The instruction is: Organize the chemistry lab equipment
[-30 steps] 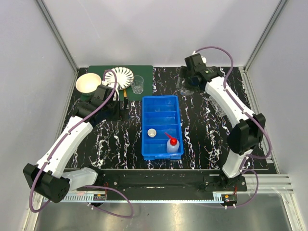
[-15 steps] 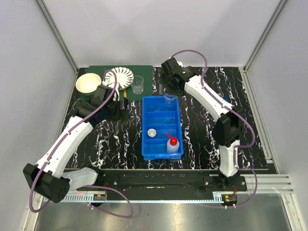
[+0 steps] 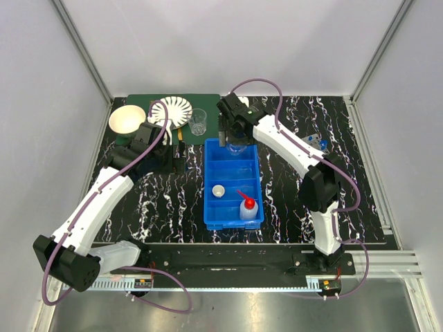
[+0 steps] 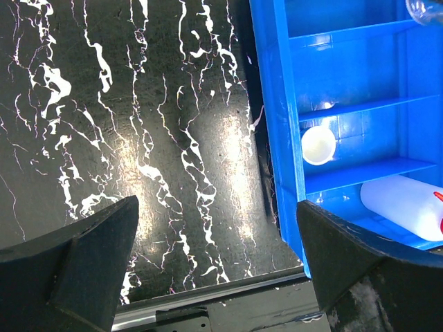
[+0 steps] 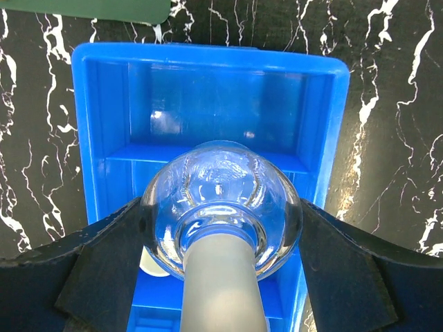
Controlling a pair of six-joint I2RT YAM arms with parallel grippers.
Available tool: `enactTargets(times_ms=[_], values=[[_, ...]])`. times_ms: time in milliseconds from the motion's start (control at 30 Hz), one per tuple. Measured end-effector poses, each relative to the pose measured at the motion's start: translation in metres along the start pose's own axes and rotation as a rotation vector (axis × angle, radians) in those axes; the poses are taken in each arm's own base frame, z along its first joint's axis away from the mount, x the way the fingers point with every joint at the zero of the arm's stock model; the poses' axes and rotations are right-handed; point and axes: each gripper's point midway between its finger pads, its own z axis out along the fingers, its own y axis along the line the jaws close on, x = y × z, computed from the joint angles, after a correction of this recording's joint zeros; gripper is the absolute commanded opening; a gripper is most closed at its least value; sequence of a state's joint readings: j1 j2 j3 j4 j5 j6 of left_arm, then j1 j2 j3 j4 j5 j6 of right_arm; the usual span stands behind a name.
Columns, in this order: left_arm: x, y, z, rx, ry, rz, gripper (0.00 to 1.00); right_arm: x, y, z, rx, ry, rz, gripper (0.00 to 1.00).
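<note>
My right gripper (image 5: 221, 214) is shut on a clear round-bottomed glass flask (image 5: 221, 200) with a frosted neck, its jaws pressing the bulb from both sides. From above, the flask (image 3: 236, 147) hangs over the far compartment of the blue bin (image 3: 208, 180). Nearer compartments hold a small white round cup (image 3: 219, 191) and the white red-nozzled squeeze bottle (image 3: 248, 207). A small clear beaker (image 3: 199, 122) stands behind the bin. My left gripper (image 4: 216, 207) is open over bare table left of the bin (image 4: 277, 104), holding nothing.
A striped white plate (image 3: 173, 111) and a cream bowl (image 3: 126, 119) sit at the back left by a green mat (image 3: 208, 104). Blue-capped tubes (image 3: 317, 142) lie on the table to the right. Enclosure walls stand on three sides.
My right arm has swung left from the table's far right, carrying the flask to above the bin's far end. The left arm has not moved.
</note>
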State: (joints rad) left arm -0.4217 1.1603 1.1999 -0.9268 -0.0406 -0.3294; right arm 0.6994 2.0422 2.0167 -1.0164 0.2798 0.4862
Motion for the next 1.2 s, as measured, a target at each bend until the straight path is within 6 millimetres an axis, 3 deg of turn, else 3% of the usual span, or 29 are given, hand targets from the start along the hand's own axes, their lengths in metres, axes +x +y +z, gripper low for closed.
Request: enactTargets(times_ms=[467, 733, 1200], values=[[0.000, -0.001, 0.000, 0.007, 0.002, 0.000, 0.99, 0.062, 0.009, 0.022, 0.047, 0.105, -0.064, 0.47], [0.000, -0.001, -0.001, 0.009, 0.001, 0.000, 0.99, 0.088, 0.014, 0.032, 0.054, 0.136, -0.073, 0.45], [0.002, -0.002, -0.002, 0.017, -0.001, 0.000, 0.99, 0.088, 0.020, 0.039, 0.039, 0.112, -0.030, 0.45]])
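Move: The glass flask, still gripped in the right hand, is bound for the blue box's second compartment from the far end: about 5 cm back, 2 cm left and 11 cm below that hand. From the right hand, the white cup stands some 12 cm back and 6 left, the wash bottle 18 back and 3 right, and the drinking glass 10 ahead and 13 left. For the left hand, the compartment is level and about 15 cm right. The flask is carried down about 8 cm and back about 5 cm by the right hand, from over the far divider into the second compartment. The descent slows to a stop while the fingers tip a little steeper towards straight down and keep their hold around the glass. ##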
